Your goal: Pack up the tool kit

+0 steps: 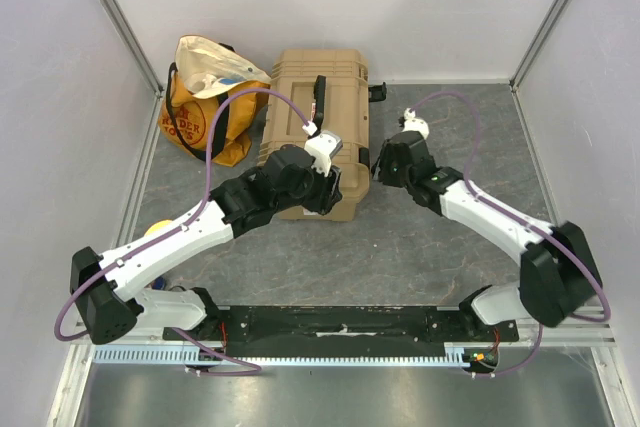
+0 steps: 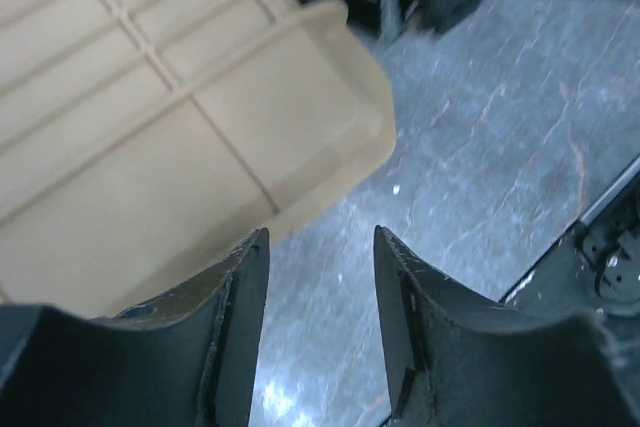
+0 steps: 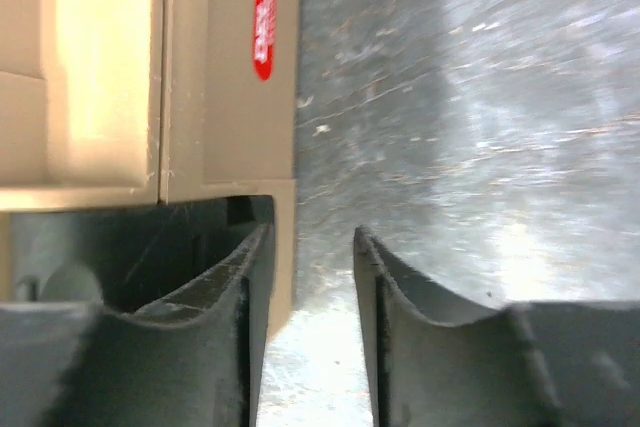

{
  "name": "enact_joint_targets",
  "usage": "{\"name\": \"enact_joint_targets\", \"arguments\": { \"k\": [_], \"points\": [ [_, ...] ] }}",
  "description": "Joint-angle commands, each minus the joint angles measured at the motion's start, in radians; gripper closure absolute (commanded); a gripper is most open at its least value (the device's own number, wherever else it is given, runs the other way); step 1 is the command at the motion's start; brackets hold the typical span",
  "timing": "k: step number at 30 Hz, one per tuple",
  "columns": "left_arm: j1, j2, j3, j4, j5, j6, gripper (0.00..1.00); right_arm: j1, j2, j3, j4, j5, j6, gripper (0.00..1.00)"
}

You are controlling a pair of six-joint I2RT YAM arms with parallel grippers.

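Observation:
The tool kit (image 1: 300,82) is a tan ribbed toolbox lying shut at the back middle of the grey table, its black handle (image 1: 320,97) along the middle of the top. No hand tools show. My left gripper (image 1: 333,190) is open and empty over the box's near right corner; in the left wrist view its jaws (image 2: 320,237) frame bare table beside the tan lid (image 2: 170,117). My right gripper (image 1: 380,167) is open and empty, low by the box's right side. In the right wrist view (image 3: 311,232) its left finger lies against a black latch (image 3: 130,247) below a red label (image 3: 264,7).
An orange-yellow cloth bag (image 1: 205,107) stands left of the toolbox. A small yellow object (image 1: 155,230) peeks out from under my left arm. A black latch (image 1: 377,92) sticks out at the box's far right. White walls close in on three sides.

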Motion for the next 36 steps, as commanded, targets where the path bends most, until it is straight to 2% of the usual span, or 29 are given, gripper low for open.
{"name": "enact_joint_targets", "arguments": {
  "k": [1,3,7,12,17,20,23,30,36],
  "points": [
    [-0.006,-0.073,0.079,-0.171,-0.123,-0.07,0.43,-0.031,-0.127,0.063,-0.215,0.229,0.054,0.48],
    [0.022,-0.111,0.113,-0.181,-0.154,-0.104,0.38,-0.062,-0.165,0.074,-0.26,0.225,0.051,0.39],
    [0.091,-0.184,0.138,-0.171,-0.203,-0.133,0.34,-0.094,-0.257,0.077,-0.231,0.15,0.015,0.29],
    [0.226,-0.196,0.141,-0.176,-0.185,-0.128,0.27,-0.097,-0.257,0.114,-0.117,-0.074,-0.052,0.2],
    [0.393,-0.156,0.099,-0.13,-0.076,-0.144,0.26,-0.097,-0.199,0.129,0.034,-0.299,-0.08,0.13],
    [0.486,-0.112,0.075,-0.09,0.024,-0.167,0.26,-0.097,-0.145,0.163,0.045,-0.325,-0.098,0.12],
    [0.525,-0.055,0.063,-0.044,0.113,-0.159,0.26,-0.095,-0.104,0.172,0.073,-0.338,-0.115,0.11],
    [0.553,-0.003,0.052,0.005,0.225,-0.142,0.26,-0.094,-0.03,0.156,0.18,-0.413,-0.146,0.13],
    [0.57,-0.001,0.026,0.02,0.279,-0.174,0.26,-0.068,-0.029,0.059,0.334,-0.615,-0.17,0.16]
  ]
}}
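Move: The closed lid's middle lies about 16 cm ahead of the left hand, 4 cm to its left and 2 cm below; its handle is 20 cm ahead, 4 cm left, 2 cm up, and the yellow bag 19 cm ahead, 29 cm left, 10 cm down. From the right hand the near latch is some 3 cm left, 2 cm ahead, 3 cm up; the far latch 19 cm straight ahead, 4 cm up; the lid's middle 11 cm ahead, 14 cm left, 9 cm up. The tool box lid is taken from both sides: the left hand arcs up off its front right corner and down over its front left part, about 14 cm left and 11 cm forward, turning some 25 degrees counter-clockwise. The right hand swings out rightwards, rises about 10 cm and comes back left over the lid's edge above the near latch. Both grippers open wider. ##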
